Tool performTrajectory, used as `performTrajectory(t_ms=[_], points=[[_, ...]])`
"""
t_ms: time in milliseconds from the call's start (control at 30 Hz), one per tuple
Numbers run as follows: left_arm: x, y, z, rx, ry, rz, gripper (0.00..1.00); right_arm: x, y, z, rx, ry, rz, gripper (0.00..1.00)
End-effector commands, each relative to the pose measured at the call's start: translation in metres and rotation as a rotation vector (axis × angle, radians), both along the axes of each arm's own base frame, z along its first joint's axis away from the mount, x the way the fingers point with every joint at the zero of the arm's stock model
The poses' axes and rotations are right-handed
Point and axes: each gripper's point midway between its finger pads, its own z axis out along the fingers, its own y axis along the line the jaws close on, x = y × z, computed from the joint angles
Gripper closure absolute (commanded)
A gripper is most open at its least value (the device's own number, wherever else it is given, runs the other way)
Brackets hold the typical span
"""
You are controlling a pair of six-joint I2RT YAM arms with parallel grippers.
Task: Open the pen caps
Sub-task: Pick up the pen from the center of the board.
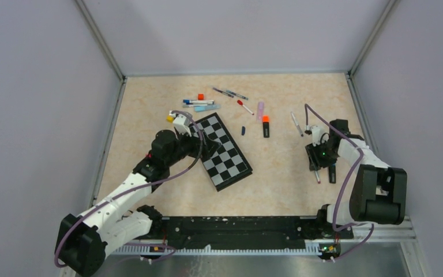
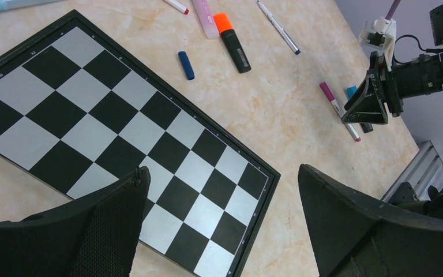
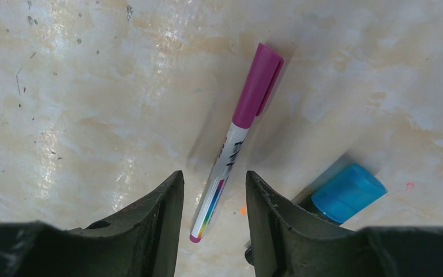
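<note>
A white pen (image 3: 222,173) with a magenta cap (image 3: 258,86) lies on the table. My right gripper (image 3: 214,173) is open, its jaws straddling the pen's rear end with a small gap on each side. Beside it lies a black marker with a blue cap (image 3: 348,191). From above, the right gripper (image 1: 316,163) sits at the table's right side. My left gripper (image 2: 222,169) hangs wide open and empty over the chessboard (image 2: 92,109). A loose dark blue cap (image 2: 186,64) lies near a black highlighter with an orange cap (image 2: 223,22).
At the back lie several capped pens (image 1: 199,103), a small red cube (image 1: 201,96), a yellow block (image 1: 169,118), a lilac highlighter (image 1: 260,108) and a thin pen (image 1: 296,123). The chessboard (image 1: 226,151) lies at an angle left of centre. Walls enclose the table.
</note>
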Motion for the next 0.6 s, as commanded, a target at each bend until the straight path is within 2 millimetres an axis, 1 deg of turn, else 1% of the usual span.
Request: performTrajectory(t_ms=[0, 333, 567], points=[[0.002, -0.004, 0.014, -0.047, -0.045, -0.01, 0.01, 0.007, -0.003, -0.002, -0.002, -0.009, -0.011, 0.58], [0.001, -0.012, 0.021, -0.105, -0.035, -0.035, 0.01, 0.008, -0.004, -0.008, -0.006, 0.015, -0.023, 0.67], [-0.001, -0.016, 0.026, -0.15, -0.026, -0.052, 0.01, 0.006, -0.002, -0.013, 0.006, 0.032, -0.029, 0.82]])
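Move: The magenta-capped pen lies almost under the right fingers, its middle about 2 cm ahead of them and 1 cm below, the tail of its white barrel running back between the tips. The blue-capped marker lies about 7 cm to the right of the right hand, level with it; the slim white pen is some 20 cm ahead and 7 cm to its left. From the left hand, the magenta-capped pen lies about 41 cm to the right, 2 cm back and 18 cm below. The magenta-capped pen's white barrel, just behind its middle, is taken between the right fingers: the hand, pointing steeply down, sinks about 1 cm over the pen while the fingers close from under half open to about a fifth, pinching the barrel from both sides. The empty left hand, wide open above the board, eases up and to the right by about 1 cm each. ##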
